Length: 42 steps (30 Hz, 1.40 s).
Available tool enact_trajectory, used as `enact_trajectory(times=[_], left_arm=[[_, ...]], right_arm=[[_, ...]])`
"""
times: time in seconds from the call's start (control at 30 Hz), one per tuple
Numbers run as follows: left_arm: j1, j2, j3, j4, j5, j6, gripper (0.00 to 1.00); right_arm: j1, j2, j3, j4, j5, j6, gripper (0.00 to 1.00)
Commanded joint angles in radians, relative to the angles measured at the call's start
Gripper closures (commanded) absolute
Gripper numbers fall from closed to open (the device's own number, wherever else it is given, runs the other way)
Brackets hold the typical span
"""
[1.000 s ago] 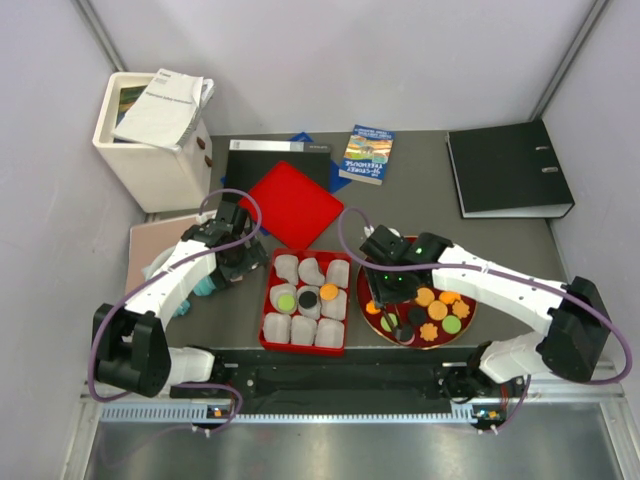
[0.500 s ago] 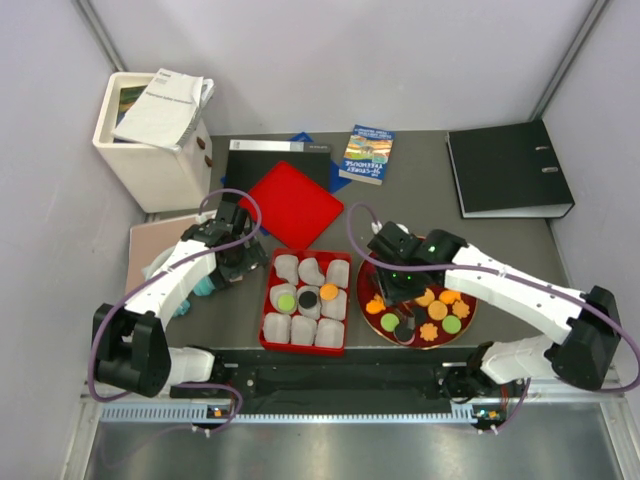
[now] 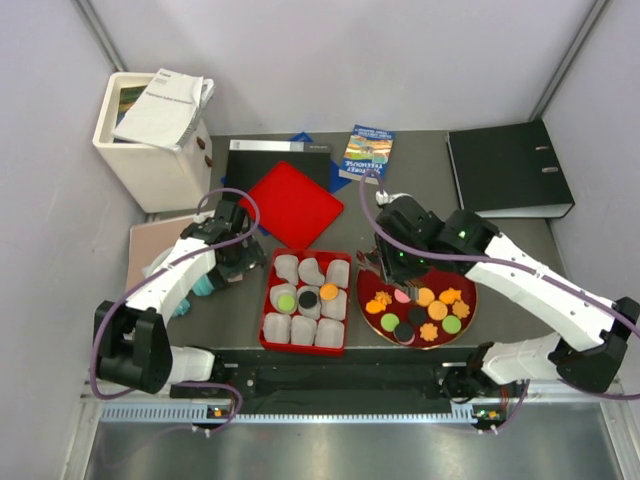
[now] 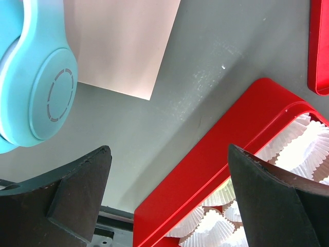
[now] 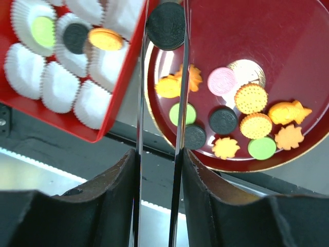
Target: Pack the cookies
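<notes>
Several cookies [image 3: 437, 310] lie on a dark red plate [image 3: 375, 297]: round green, orange, pink and black ones, plus orange leaf shapes. The red box [image 3: 266, 300] of white paper liners holds a green [image 5: 42, 31], a black [image 5: 77, 37] and an orange cookie [image 5: 105, 38]. My right gripper [image 5: 163, 20] is shut on a black cookie [image 5: 165, 28], pinched between its thin metal blades above the gap between the box and the plate [image 5: 288, 62]. My left gripper [image 4: 168, 149] hangs open over the table at the left wall of the box [image 4: 205, 170], with nothing in it.
Teal headphones [image 4: 36, 87] and a pink sheet [image 3: 150, 245] lie left of the left gripper. Behind the box lie a red lid [image 3: 293, 205], a black folder [image 3: 270, 150] and a book [image 3: 365, 153]. A white bin [image 3: 155, 150] stands far left, a black binder [image 3: 510, 170] far right.
My right gripper closed a little on a black cookie and lifted it off the plate, moving back and away from the near edge. The left arm has not moved.
</notes>
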Motion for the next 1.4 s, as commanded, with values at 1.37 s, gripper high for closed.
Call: enact_trajectory(times=[1.37], left_arm=[[0.013,-0.058,-0.038,0.017,0.019,0.011,0.01]], right_arm=[[0.387,0.274,0.197,0.11,-0.179,-0.054,0.59]])
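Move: The black cookie is already pinched in the tongs' tips, some 6 cm ahead of the right hand, 4 cm to its left and 11 cm below. It is bound for the empty front-middle cup, about 18 cm left, 5 cm back and 20 cm below. At cup height, the orange cookie lies 13 cm left and 3 cm ahead, the packed black cookie 17 cm left and 1 cm ahead. That cup lies roughly 12 cm right, 13 cm back and 6 cm below the left hand. The black cookie, still pinched in the tongs, is carried from the plate's edge to above the tray's front row, the right hand going left about 12 cm and back some 9 or 10 cm. After a small rise the hand eases down again, turning counter-clockwise nearly 30 degrees, and keeps its grip on the tongs, still creeping left at the end. ##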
